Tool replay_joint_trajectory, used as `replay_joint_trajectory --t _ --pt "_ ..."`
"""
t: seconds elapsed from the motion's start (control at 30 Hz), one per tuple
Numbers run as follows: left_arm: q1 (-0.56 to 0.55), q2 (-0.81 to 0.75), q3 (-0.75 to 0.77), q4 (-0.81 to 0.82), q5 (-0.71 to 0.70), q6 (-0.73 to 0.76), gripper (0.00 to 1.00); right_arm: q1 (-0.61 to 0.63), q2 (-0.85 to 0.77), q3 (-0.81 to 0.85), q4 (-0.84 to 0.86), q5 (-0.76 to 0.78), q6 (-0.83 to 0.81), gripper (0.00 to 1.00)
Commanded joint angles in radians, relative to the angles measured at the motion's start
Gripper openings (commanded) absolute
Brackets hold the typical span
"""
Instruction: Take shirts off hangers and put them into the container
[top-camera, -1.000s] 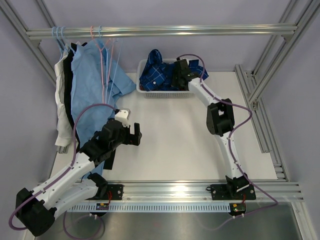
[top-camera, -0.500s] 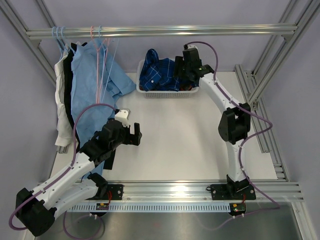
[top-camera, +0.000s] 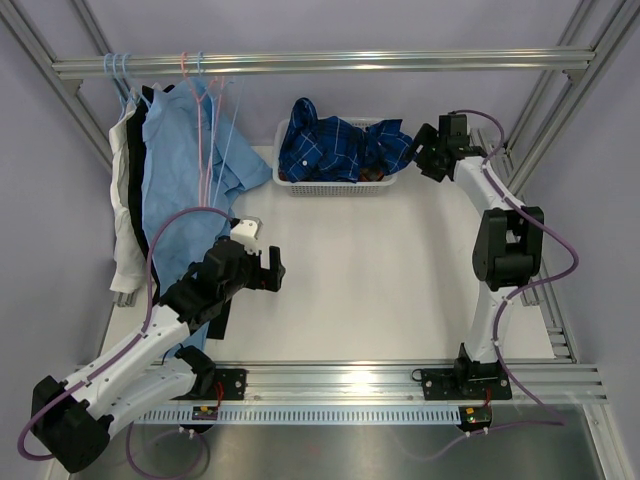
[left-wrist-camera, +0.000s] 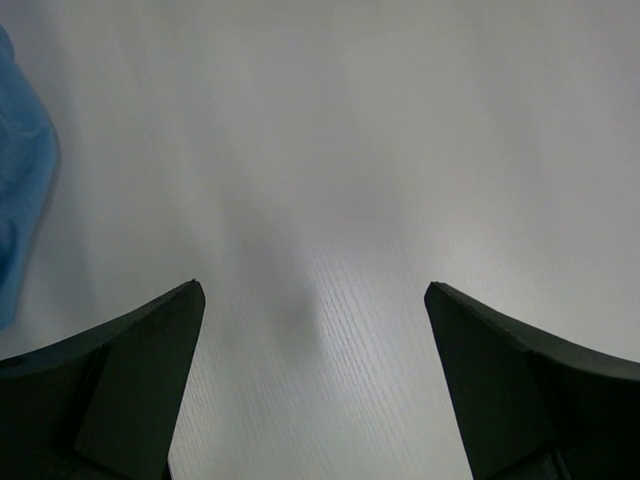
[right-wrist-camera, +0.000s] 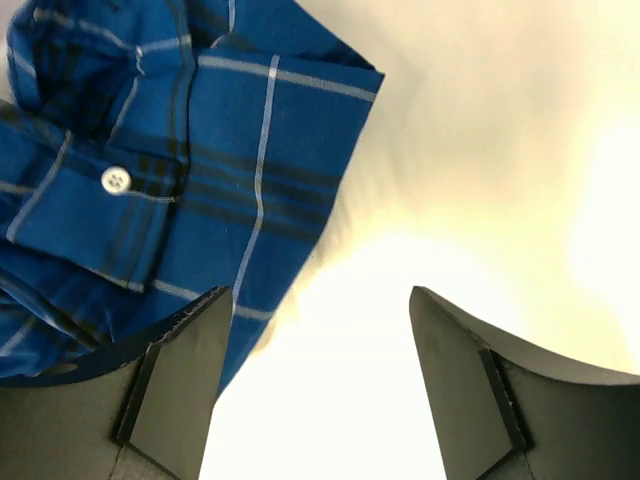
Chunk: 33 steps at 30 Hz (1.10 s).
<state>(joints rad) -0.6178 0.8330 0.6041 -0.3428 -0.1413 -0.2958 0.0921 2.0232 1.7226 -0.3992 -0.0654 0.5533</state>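
Note:
The dark blue checked shirt (top-camera: 335, 145) lies heaped in the white basket container (top-camera: 330, 186) at the back of the table. My right gripper (top-camera: 422, 155) hangs just right of the basket, open and holding nothing. In its wrist view the gripper (right-wrist-camera: 320, 292) is empty, with a sleeve of the dark blue shirt (right-wrist-camera: 180, 150) off its left finger. A light blue shirt (top-camera: 190, 170), a black one (top-camera: 140, 190) and a white one (top-camera: 122, 215) hang on pink and pale blue hangers (top-camera: 203, 105) at the left. My left gripper (top-camera: 275, 268) is open over bare table, beside the light blue shirt (left-wrist-camera: 20, 200).
The hangers hook over a metal rail (top-camera: 330, 63) across the back. Frame posts stand at the left and right edges. A metal rail (top-camera: 350, 378) holding both arm bases runs along the near edge.
My right gripper has opened, let go of the dark blue shirt in the basket, and swung out to the right of it. The left arm has not moved.

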Motion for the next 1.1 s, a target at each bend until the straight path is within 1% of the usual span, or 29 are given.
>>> replay_joint_trajectory --t 0.0,0.1,0.13,0.23,0.27,0.37,0.5,0.6,0.7,0.73,0.87,0.9,1.0,1.07 --pt "-0.002 0.0 0.006 0.051 0.02 -0.002 0.99 0.0 0.034 0.018 0.137 -0.12 0.091 0.81" --pt "-0.002 -0.003 0.002 0.047 0.017 -0.006 0.99 -0.02 0.074 -0.001 0.224 -0.132 0.187 0.82" --pt "-0.002 -0.003 0.0 0.045 0.014 -0.011 0.99 -0.032 0.081 -0.012 0.299 -0.142 0.238 0.82" --pt "-0.002 -0.005 -0.003 0.037 0.009 -0.014 0.99 -0.045 0.123 -0.035 0.381 -0.162 0.299 0.82" --pt "-0.002 -0.005 -0.003 0.036 0.006 -0.014 0.99 -0.045 0.132 -0.034 0.434 -0.165 0.304 0.82" --pt "-0.002 -0.005 -0.004 0.033 -0.001 -0.014 0.99 -0.046 0.16 -0.038 0.503 -0.166 0.326 0.82" --pt "-0.002 -0.002 -0.006 0.028 -0.009 -0.014 0.99 -0.049 0.2 -0.037 0.554 -0.189 0.346 0.81" --pt "-0.002 0.002 -0.006 0.027 -0.012 -0.016 0.99 -0.049 0.204 -0.054 0.617 -0.206 0.335 0.76" --pt "-0.002 0.008 -0.004 0.028 -0.011 -0.014 0.99 -0.048 0.195 -0.051 0.642 -0.227 0.286 0.57" --pt "-0.003 0.009 -0.006 0.03 -0.009 -0.013 0.99 -0.048 0.189 -0.047 0.645 -0.231 0.254 0.39" --pt "-0.002 0.018 -0.003 0.033 -0.006 -0.014 0.99 -0.042 0.135 -0.058 0.657 -0.264 0.18 0.04" --pt "-0.002 0.024 -0.001 0.033 -0.01 -0.019 0.99 -0.028 0.128 -0.049 0.636 -0.278 0.133 0.01" --pt "-0.002 0.032 0.003 0.03 -0.012 -0.019 0.99 0.006 0.098 -0.018 0.573 -0.28 0.039 0.0" --pt "-0.002 0.031 0.003 0.03 -0.014 -0.019 0.99 0.055 0.092 0.034 0.488 -0.269 -0.062 0.0"
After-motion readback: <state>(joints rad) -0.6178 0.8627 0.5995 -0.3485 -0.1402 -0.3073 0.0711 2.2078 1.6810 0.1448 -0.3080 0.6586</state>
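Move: Ahead of the open right hand, about 7 cm forward, 3 cm to its left and 3 cm lower, the loose end of the blue plaid shirt hangs over the container's right rim. The container's middle is some 21 cm left, 4 cm farther out and 8 cm lower; the red plaid shirt shows under the blue one about 14 cm left, level fore and aft, 7 cm down. From the left hand that loose end is roughly 35 cm forward and 33 cm right, 3 cm lower. Reaching forward about 7 cm and sinking some 3 cm, the right hand comes in at the shirt end over the container's right rim, drifting left, left side rolling up about 20 degrees and fingers tipping upward. There the wide-open fingers shut and pinch the cloth's edge, while the hand rises 2 cm and eases left. ##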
